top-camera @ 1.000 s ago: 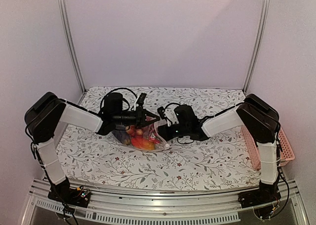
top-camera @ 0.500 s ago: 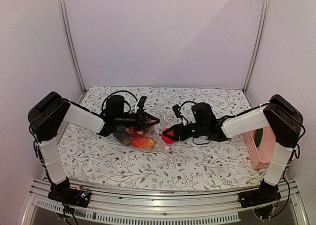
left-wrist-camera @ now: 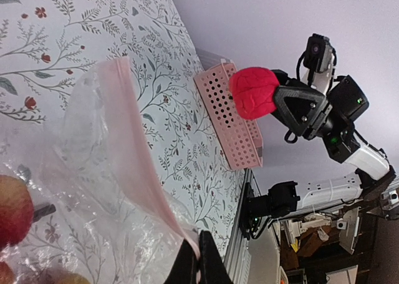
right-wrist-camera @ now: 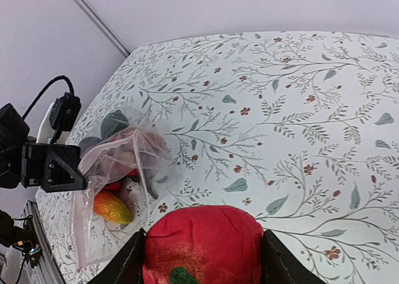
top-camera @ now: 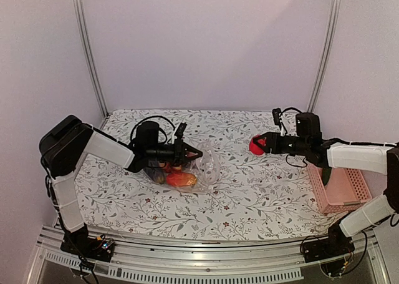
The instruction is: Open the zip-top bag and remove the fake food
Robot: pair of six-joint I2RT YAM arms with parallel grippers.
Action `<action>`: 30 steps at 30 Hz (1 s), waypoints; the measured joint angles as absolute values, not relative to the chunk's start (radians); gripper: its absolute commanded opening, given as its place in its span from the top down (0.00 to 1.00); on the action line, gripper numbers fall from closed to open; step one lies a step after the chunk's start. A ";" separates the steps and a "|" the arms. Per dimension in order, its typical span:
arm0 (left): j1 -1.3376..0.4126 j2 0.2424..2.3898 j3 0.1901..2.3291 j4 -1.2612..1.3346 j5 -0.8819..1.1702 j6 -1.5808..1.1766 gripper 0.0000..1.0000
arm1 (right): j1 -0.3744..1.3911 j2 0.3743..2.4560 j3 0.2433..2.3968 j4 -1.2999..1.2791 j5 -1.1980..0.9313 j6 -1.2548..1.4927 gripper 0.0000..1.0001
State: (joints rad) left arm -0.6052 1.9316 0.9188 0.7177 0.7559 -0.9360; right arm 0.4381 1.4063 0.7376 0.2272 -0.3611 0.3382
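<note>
The clear zip-top bag (top-camera: 209,165) lies left of the table's middle with its mouth open toward the right. My left gripper (top-camera: 190,151) is shut on the bag's pink zip rim (left-wrist-camera: 146,178). Fake food stays inside: an orange piece (top-camera: 181,179) and red pieces (left-wrist-camera: 12,209). My right gripper (top-camera: 260,143) hovers above the table to the right, well clear of the bag, shut on a round red fake food piece (right-wrist-camera: 202,243) that fills the space between its fingers. In the right wrist view the bag (right-wrist-camera: 118,162) lies far left with the orange piece (right-wrist-camera: 112,207) showing.
A pink mesh basket (top-camera: 343,187) stands at the right table edge, to the right of my right gripper, with a dark green piece (top-camera: 326,175) at its far-left corner. Vertical frame posts stand at the back corners. Flowered cloth covers the table.
My right gripper has drawn the red piece out of the bag and carried it right and upward, toward the basket. My left gripper has kept its hold on the bag's rim.
</note>
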 measured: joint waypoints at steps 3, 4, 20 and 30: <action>-0.605 1.935 0.920 0.720 0.757 -0.936 1.00 | 0.331 1.340 0.725 0.159 -0.341 0.320 0.61; -0.605 1.936 0.920 0.721 0.757 -0.936 1.00 | 0.296 1.318 0.723 0.135 -0.332 0.315 0.61; -0.604 1.959 0.933 0.722 0.775 -0.944 1.00 | -0.168 1.094 0.567 -0.038 -0.161 0.353 0.57; -0.600 1.959 0.935 0.723 0.777 -0.950 1.00 | -0.191 1.151 0.564 -0.038 -0.086 0.347 0.46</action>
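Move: The pink basket that the held red fake food is bound for has its middle about 35 cm to the right of the right hand, 8 cm back and 12 cm below. Inside it the cucumber lies some 30 cm to this hand's right, 3 cm back and 13 cm below. The zip-top bag is behind, about 31 cm to its left, 6 cm back and 13 cm lower. From the left hand, the basket's middle is roughly 61 cm right, 6 cm back and 7 cm below. The red fake food, still gripped in the right hand, is swept about 28 cm to the right, away from the bag and towards the basket, fast at first and easing off at the far-left part of the basket. It rises slightly, then sinks some 6 cm, the wrist turning about 50 degrees clockwise; the fingers never open. The left hand stays put, still pinching the bag's lip. ##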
